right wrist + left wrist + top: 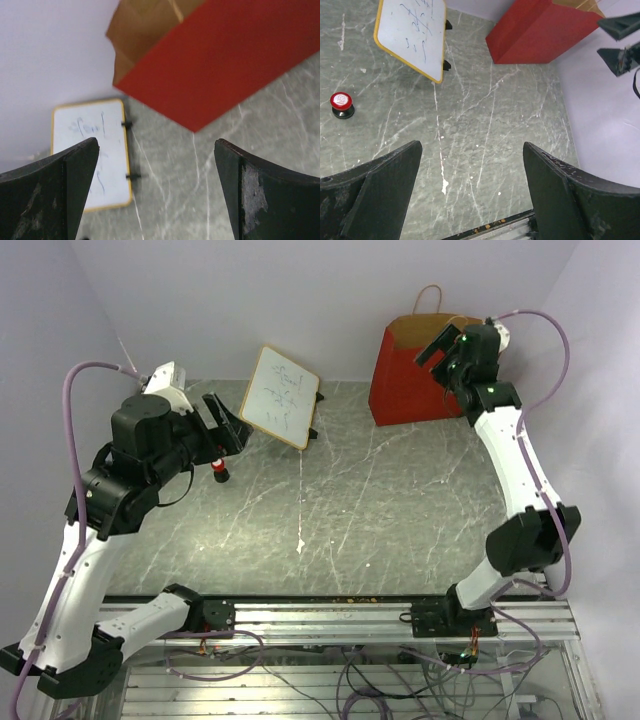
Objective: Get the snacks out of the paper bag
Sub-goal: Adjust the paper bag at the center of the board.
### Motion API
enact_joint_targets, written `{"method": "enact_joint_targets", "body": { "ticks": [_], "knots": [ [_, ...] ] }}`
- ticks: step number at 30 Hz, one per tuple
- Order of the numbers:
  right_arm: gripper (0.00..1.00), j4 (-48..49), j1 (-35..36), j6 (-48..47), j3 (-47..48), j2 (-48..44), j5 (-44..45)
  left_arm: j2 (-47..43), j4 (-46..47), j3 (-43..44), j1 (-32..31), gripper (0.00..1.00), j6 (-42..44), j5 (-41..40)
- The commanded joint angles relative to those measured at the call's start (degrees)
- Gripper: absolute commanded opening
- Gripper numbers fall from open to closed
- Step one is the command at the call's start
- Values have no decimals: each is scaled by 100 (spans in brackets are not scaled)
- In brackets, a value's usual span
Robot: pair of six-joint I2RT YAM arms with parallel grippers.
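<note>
The paper bag (pixel 405 380) stands upright at the back right, red outside with tan loop handles; it also shows in the left wrist view (pixel 535 32) and the right wrist view (pixel 225 65), where a strip of its brown inside shows. No snacks are visible; the bag's contents are hidden. My right gripper (pixel 434 348) is open and empty, held high in front of the bag's upper edge; its jaws stand wide apart in its own view (pixel 156 142). My left gripper (pixel 230 425) is open and empty above the table's left side (pixel 471 146), far from the bag.
A white tilted whiteboard (pixel 281 397) with a yellow rim stands at the back centre. A small red-and-black push button (pixel 219 472) stands on the grey marble table (pixel 350 510) near my left gripper. White walls close in the back and sides.
</note>
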Motion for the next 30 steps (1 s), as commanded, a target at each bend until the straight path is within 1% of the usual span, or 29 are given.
{"method": "enact_joint_targets", "body": {
  "ticks": [1,4,8,13,17,20,22,25,27,30],
  "knots": [
    [100,489,-438,366,838,684,-311,-83,99,104,56,93,7,198],
    [100,531,-644,509,1434,1201,-588,-50,-29,292,56,93,122,60],
    [98,770,-792,453,1890,1696,-761,-40,-156,443,56,93,251,-48],
    [89,1131,-944,327,2358,2354,-1044,-90,-139,346,56,93,255,-129],
    [84,1355,-960,2,2874,2925,-1177,-17,-132,435,56,93,334,-146],
    [79,1435,-955,-241,3265,3199,-1126,71,-133,511,56,93,394,-155],
    [75,1542,-950,-273,3270,3313,-1073,88,-135,505,56,93,384,-134],
    [65,1645,-947,-308,3205,3413,-1053,55,-143,443,57,93,356,-46],
    [52,1589,-951,-202,3201,3439,-1135,73,-214,484,56,93,364,41],
    [27,1653,-944,-91,2994,3258,-1474,220,-396,754,60,93,407,184]
  ]
}}
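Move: The near handle of the paper bag is about 17 cm ahead of the right hand, 4 cm to its right and a few centimetres lower. The bag's body hangs below that handle, its middle roughly 20 cm ahead, 4 cm right and 19 cm down. The whiteboard is about 40 cm left of the hand, 12 cm farther out and much lower. From the left hand, the handle is some 40 cm ahead, 46 cm right and 9 cm down. Forward some 17 cm, quickly at first, the right hand reaches over the bag's front rim to the near handle, bearing about 4 cm right early on and rising slightly, then sinking about 4 cm as it slows. The fingers tip up about 10 degrees and close from wide open to a bit over a third, bringing their tips either side of the handle. ##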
